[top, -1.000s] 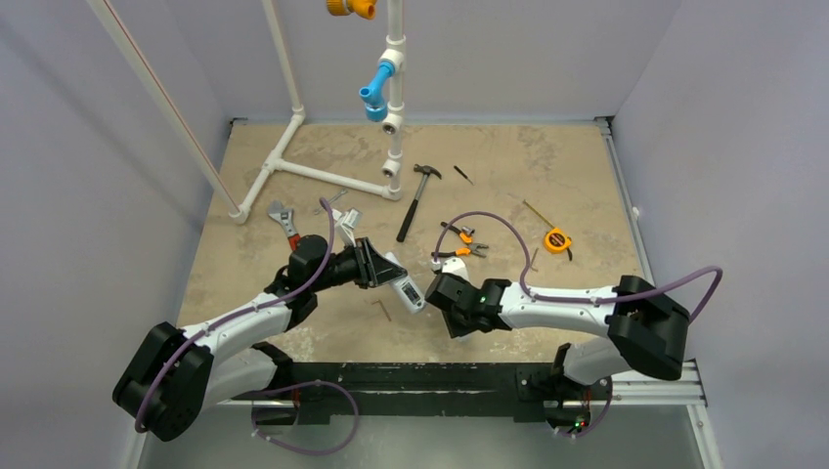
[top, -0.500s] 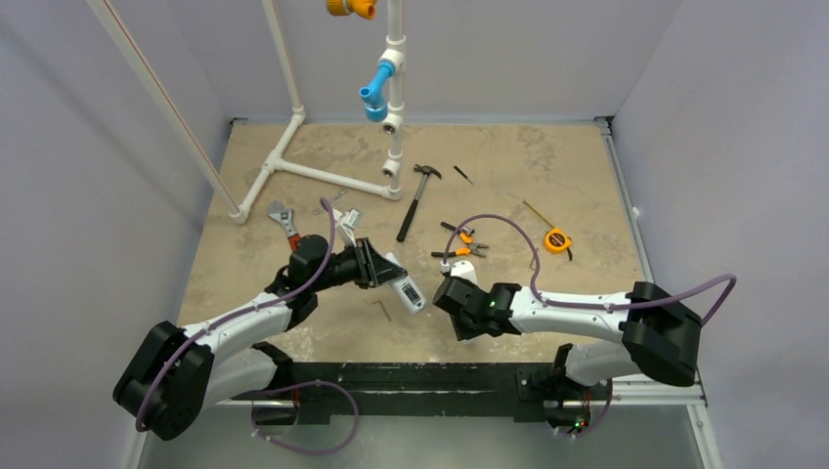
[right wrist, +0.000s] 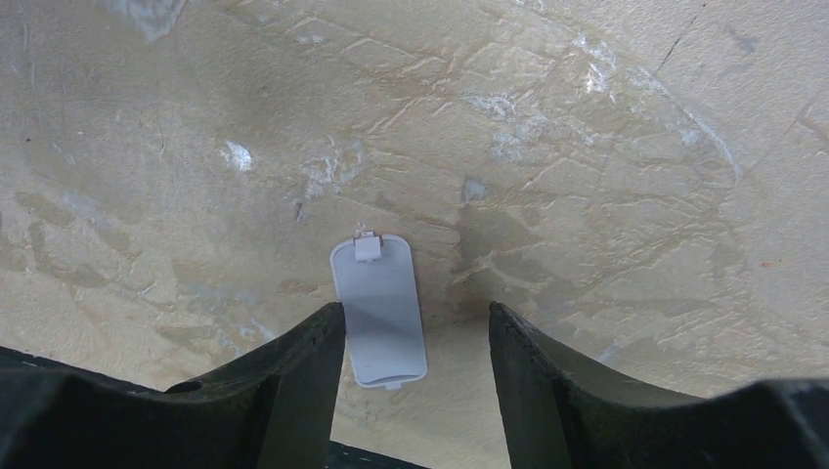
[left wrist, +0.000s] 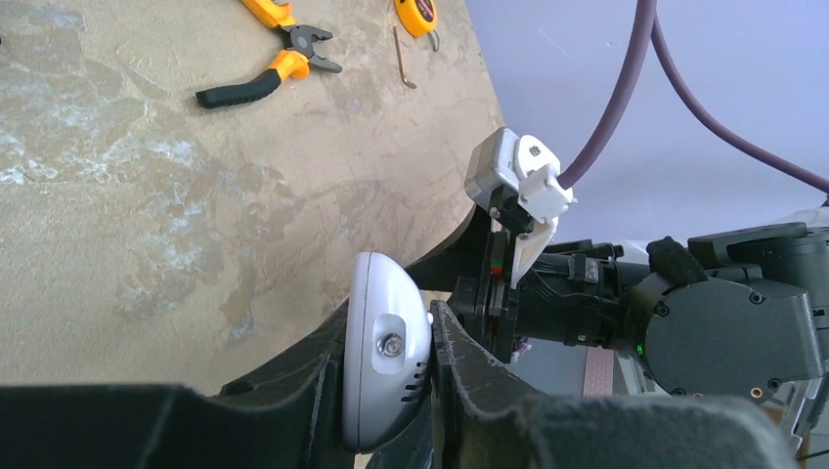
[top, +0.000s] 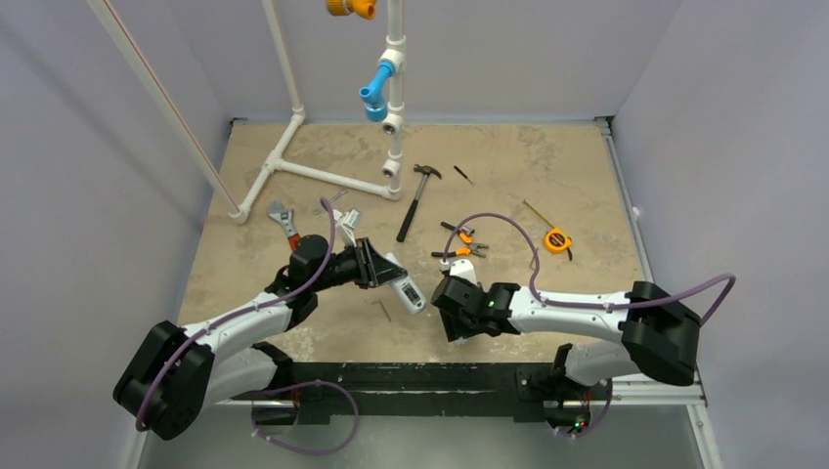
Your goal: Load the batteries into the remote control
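My left gripper (top: 379,268) is shut on the white remote control (top: 404,286) and holds it above the table, display end toward the right arm. In the left wrist view the remote control's rounded end (left wrist: 383,360) sits clamped between both fingers, and my left gripper (left wrist: 387,386) stays slightly open around it. My right gripper (top: 448,301) points down at the table just right of the remote. Seen from its own wrist, my right gripper (right wrist: 415,313) is open. The small white battery cover (right wrist: 379,311) lies flat on the table beside its left finger. No batteries show in any view.
A hammer (top: 415,200), orange-handled pliers (top: 459,240), a tape measure (top: 557,240) and a wrench (top: 284,223) lie farther back. A thin hex key (top: 383,309) lies near the front, under the remote. A white pipe frame (top: 323,174) stands at the back left.
The right arm's elbow shifted slightly to the right and its wrist stayed about as high over the table. Its jaws have spread apart. The left arm and remote have not moved.
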Motion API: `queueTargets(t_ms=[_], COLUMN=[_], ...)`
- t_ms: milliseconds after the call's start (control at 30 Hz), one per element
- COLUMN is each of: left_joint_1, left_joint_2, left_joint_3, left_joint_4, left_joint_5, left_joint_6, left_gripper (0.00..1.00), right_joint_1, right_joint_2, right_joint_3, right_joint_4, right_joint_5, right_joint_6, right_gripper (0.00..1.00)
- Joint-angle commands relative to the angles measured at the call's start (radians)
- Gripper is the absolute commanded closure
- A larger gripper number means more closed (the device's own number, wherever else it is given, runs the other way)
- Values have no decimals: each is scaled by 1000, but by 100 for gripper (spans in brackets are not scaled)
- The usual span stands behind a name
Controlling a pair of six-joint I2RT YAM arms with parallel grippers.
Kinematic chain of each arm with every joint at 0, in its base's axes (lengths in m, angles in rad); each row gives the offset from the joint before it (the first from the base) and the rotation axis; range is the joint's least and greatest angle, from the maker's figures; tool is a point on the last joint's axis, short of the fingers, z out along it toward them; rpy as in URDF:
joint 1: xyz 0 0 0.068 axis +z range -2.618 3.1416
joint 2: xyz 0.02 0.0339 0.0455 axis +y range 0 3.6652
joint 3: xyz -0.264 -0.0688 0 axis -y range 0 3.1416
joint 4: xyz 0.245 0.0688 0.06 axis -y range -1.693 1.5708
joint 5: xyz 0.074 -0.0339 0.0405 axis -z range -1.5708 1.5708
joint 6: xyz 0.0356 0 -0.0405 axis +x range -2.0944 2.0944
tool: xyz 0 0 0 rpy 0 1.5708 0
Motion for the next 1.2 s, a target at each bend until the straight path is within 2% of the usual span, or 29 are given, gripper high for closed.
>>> queueTargets(t_ms=[0,367,500,667,800,1100,1167], left_joint_1=[6,6,6,7,7,6,7], left_joint_2=[2,3,8,11,7,-7,-7], left_joint_3=[34,36,37,37,33,32,31], left_joint_4=[47,47,51,55,54,41,42], left_joint_5=[16,18,20,23,25,20,21], left_joint_6=[11,10,9,6,6,8,9], left_gripper=[100,100,100,100,100,100,100], right_joint_1=[0,-4,-20,-48,-82,-135,-147], right_joint_2=[-36,-148,-193,-204,-196,-241,-260], right_joint_3=[-14,-43,-62,-83,-96,-126,-136], right_joint_4=[18,55,67,74,87,119,139], right_joint_5=[26,37,31,14,-13,-56,-76], right_joint_6=[21,28,30,38,38,32,22], right_gripper=[46,48,56,71,78,79,77])
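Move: The battery cover lies almost under the right hand's half-open fingers, about 1 cm ahead, 1 cm to the left and 2 cm below, its edge near the left fingertip. From that hand the remote, held up by the left, is some 7 cm ahead, 11 cm left and 10 cm higher; the hex key lies about 5 cm ahead and 17 cm left. From the left hand the cover is roughly 8 cm back, 14 cm right and 14 cm below. The battery cover is left loose on the table as the right hand rises about 3 cm above it, narrows its fingers from half open to nearly closed with nothing between them, then eases forward and right some 2 cm each while sinking 1 cm. The wrist tilts about 10 degrees, left side up. The left hand keeps holding the remote. ##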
